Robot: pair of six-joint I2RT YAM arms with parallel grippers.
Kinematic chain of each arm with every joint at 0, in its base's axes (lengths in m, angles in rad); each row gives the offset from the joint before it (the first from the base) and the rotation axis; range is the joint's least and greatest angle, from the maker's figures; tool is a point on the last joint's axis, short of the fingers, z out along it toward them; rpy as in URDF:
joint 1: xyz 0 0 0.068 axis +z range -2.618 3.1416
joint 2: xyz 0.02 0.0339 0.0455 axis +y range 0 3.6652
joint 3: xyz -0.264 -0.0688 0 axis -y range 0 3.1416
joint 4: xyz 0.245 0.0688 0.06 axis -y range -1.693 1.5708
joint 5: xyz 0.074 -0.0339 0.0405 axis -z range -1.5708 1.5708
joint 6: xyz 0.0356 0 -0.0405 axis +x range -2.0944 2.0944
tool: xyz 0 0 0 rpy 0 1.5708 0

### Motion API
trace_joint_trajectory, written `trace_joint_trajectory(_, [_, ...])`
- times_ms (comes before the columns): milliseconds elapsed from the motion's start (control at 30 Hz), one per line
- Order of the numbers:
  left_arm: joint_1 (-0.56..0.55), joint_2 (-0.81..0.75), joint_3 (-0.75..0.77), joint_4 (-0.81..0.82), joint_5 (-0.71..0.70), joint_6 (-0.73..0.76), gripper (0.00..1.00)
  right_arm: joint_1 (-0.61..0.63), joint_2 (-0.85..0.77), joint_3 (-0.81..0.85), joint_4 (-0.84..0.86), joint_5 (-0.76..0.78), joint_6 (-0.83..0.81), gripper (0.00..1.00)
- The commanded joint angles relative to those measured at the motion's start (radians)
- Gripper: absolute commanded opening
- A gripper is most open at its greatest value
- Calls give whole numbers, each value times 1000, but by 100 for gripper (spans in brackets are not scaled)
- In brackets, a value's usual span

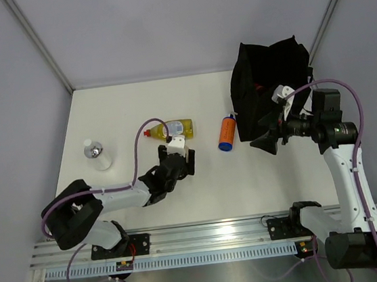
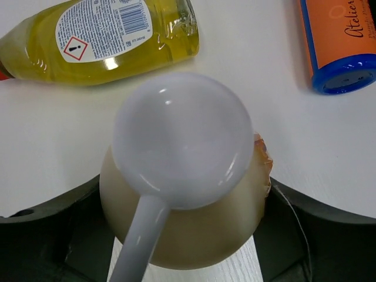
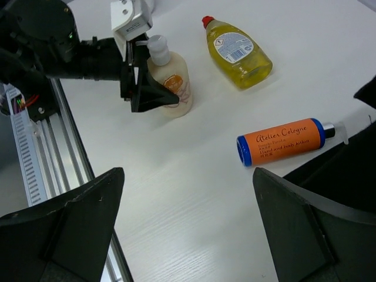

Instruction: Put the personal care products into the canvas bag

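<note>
A cream bottle (image 2: 194, 226) with a white pump head (image 2: 182, 141) stands upright between the jaws of my left gripper (image 2: 185, 197), which press against both its sides; the same bottle (image 3: 176, 82) shows in the right wrist view. Just beyond it lies a clear yellow bottle (image 1: 177, 127) (image 2: 106, 41) with a red cap. An orange bottle (image 1: 226, 133) (image 3: 282, 141) with a blue cap lies to the right, beside the black canvas bag (image 1: 270, 84). My right gripper (image 1: 265, 140) (image 3: 188, 176) hangs open and empty in front of the bag. Something red (image 1: 257, 87) shows inside the bag.
A small pale bottle with a silvery top (image 1: 97, 155) stands at the far left of the table. A metal rail (image 1: 206, 237) runs along the near edge. Grey walls close in the back and both sides. A purple cable (image 1: 144, 136) loops over the left arm.
</note>
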Motion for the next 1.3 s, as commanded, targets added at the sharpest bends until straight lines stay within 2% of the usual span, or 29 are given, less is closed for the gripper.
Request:
trace_joint_trajectory(0, [29, -32, 39, 144, 63, 25, 31, 49, -18, -4, -66, -5, -167, 100])
trace_joint_trajectory(67, [38, -81, 38, 117, 103, 35, 17, 96, -15, -13, -111, 22, -253, 99])
trace_joint_trajectory(133, [42, -133, 46, 80, 178, 28, 3, 159, -8, -31, -90, 68, -233, 100])
trace_joint_trajectory(167, [50, -196, 52, 40, 247, 22, 0, 228, -5, -36, -38, 134, -176, 100])
trace_joint_trajectory(233, [59, -262, 81, 0, 324, -19, 0, 300, -1, -76, 50, 214, -76, 100])
trace_joint_trajectory(267, [71, -290, 95, -40, 379, -46, 0, 375, -1, -91, 175, 319, 66, 100])
trace_joint_trajectory(333, [88, -356, 125, -58, 427, -146, 0, 451, 0, -134, 267, 402, 150, 100])
trace_joint_trajectory(367, [110, -368, 133, -66, 461, -187, 0, 536, 2, -150, 361, 521, 231, 100])
trace_joint_trajectory(433, [124, -388, 154, -80, 466, -319, 0, 606, 18, -176, 490, 705, 363, 100])
trace_joint_trajectory(533, [154, -359, 182, -92, 479, -465, 0, 718, 95, -142, 538, 879, 448, 99])
trace_joint_trajectory(700, [190, -284, 239, -59, 545, -632, 0, 775, 181, -101, 607, 998, 512, 100])
trace_joint_trajectory(1000, [213, -235, 254, 29, 640, -751, 0, 793, 264, -70, 644, 875, 554, 99])
trace_joint_trajectory(1133, [219, -223, 244, 72, 663, -777, 0, 804, 316, -61, 641, 760, 554, 99])
trace_joint_trajectory(1267, [231, -229, 216, 141, 689, -831, 0, 809, 360, -78, 654, 814, 538, 100])
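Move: The left hand has the beige pump bottle between its fingers; the open right gripper it is to meet waits about 27 cm to its right, 5 cm nearer the base and some 20 cm higher. Seen from the right hand, that bottle is thus about 27 cm left, 5 cm ahead and 20 cm below. From the left hand, the yellow bottle lies about 12 cm ahead and 4 cm left, the orange bottle some 9 cm ahead and 17 cm right, both about 5 cm lower. Keeping its grip on the pump bottle, the left hand lifts it about 13 cm off the table, drifts 5 cm right and rolls some 50 degrees, tipping its fingers down too, so the base swings towards the right gripper. The right hand, fingers staying wide open, sweeps about 17 cm left and sinks 9 cm, dipping back before easing forward, to bring its fingers around the bottle's lower part. ##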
